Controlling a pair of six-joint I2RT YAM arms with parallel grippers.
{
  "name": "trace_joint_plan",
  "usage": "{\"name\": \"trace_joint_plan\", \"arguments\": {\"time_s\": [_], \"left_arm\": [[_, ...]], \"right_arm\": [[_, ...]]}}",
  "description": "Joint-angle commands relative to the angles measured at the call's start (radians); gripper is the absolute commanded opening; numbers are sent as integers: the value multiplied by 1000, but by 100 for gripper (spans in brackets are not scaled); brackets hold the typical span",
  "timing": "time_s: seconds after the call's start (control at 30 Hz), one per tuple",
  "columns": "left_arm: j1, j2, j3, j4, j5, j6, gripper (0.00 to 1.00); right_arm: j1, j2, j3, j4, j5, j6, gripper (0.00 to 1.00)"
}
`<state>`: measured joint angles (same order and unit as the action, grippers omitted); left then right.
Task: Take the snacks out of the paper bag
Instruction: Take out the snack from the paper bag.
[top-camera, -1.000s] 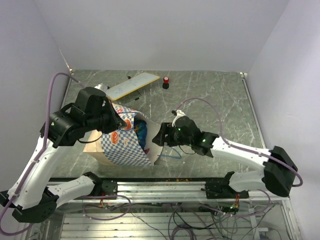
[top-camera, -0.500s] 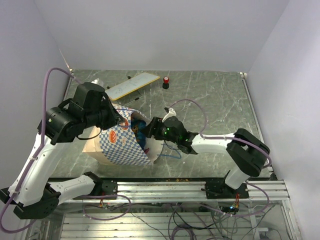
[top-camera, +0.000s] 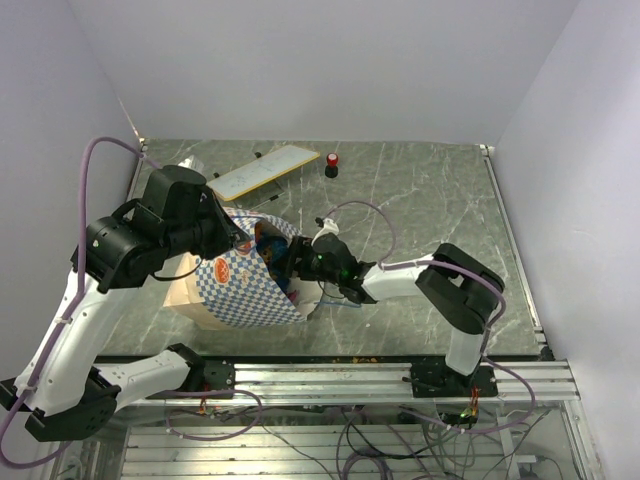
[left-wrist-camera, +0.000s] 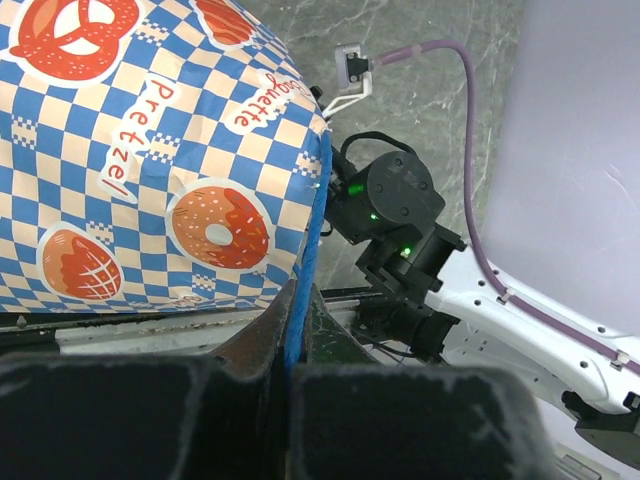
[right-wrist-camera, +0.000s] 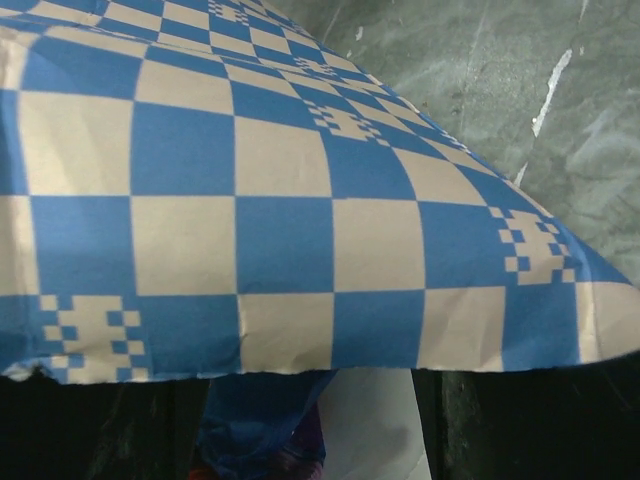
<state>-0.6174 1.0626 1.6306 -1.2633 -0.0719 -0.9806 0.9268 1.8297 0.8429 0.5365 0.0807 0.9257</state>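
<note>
The blue-and-white checkered paper bag (top-camera: 245, 290) lies on its side, mouth to the right. My left gripper (top-camera: 228, 235) is shut on the blue handle of the bag (left-wrist-camera: 300, 290) and holds the mouth up. Blue and red snack packets (top-camera: 270, 245) show inside the mouth. My right gripper (top-camera: 292, 262) reaches into the mouth. In the right wrist view the checkered flap (right-wrist-camera: 300, 200) hangs over the open right gripper (right-wrist-camera: 310, 435). A blue packet (right-wrist-camera: 255, 420) lies between its fingers against the cream lining (right-wrist-camera: 375, 430); contact is not visible.
A flat white yellow-edged board (top-camera: 265, 170) and a small red-and-black knob (top-camera: 331, 163) sit at the back. A loose blue cord handle (top-camera: 338, 304) lies on the table below the right wrist. The right arm (left-wrist-camera: 395, 205) shows beside the bag in the left wrist view.
My right gripper has moved left from outside the bag into its mouth. My left gripper has kept its hold on the bag handle and shifted slightly.
</note>
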Motion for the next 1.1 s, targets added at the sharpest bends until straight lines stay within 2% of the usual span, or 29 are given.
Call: {"name": "trace_joint_plan", "arguments": {"time_s": [0.0, 0.1, 0.2, 0.3, 0.43, 0.47, 0.67, 0.83, 1.07], "left_arm": [[-2, -1, 35, 23, -22, 13, 7], [-1, 8, 44, 21, -26, 27, 7], [-2, 16, 55, 22, -29, 35, 7], [-2, 21, 66, 17, -35, 41, 7], [-2, 20, 91, -7, -70, 45, 7], [-2, 20, 97, -16, -84, 44, 7], [-2, 67, 143, 7, -132, 80, 7], [5, 203, 261, 85, -127, 156, 7], [122, 447, 511, 200, 106, 238, 7]], "right_arm": [[4, 50, 46, 45, -4, -10, 68], [12, 66, 77, 36, 5, -17, 64], [22, 86, 116, 29, 15, -25, 55], [25, 105, 134, 38, 5, -21, 36], [28, 87, 151, 17, 11, -61, 4], [25, 73, 152, -6, 20, -72, 0], [-20, -59, 151, -118, 105, -144, 0], [-54, -156, 151, -188, 172, -185, 0], [-40, -224, 124, -216, 118, -200, 0]]}}
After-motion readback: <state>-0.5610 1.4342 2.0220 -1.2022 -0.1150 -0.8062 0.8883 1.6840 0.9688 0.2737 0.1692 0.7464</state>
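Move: Just inside the bag's mouth, the right hand has its fingers open around nothing yet. The blue snack's middle lies about 4 cm to its left, 1 cm ahead and 2 cm lower. The pink snack sits some 6 cm back, level sideways, 3 cm lower; the bag's upper rim is about 5 cm left, 2 cm back and 6 cm above. From the left hand, still holding the blue handle, the blue snack is roughly 8 cm ahead, 6 cm right and 27 cm below. Reaching about 3 cm left into the bag, the right hand shuts its wide-open fingers and pinches the edge of the blue snack, then draws it up some 6 cm, back to the right and a little forward. The left hand keeps hold of the handle, first nearly still, then sweeps forward about 10 cm, rising and drifting right. ##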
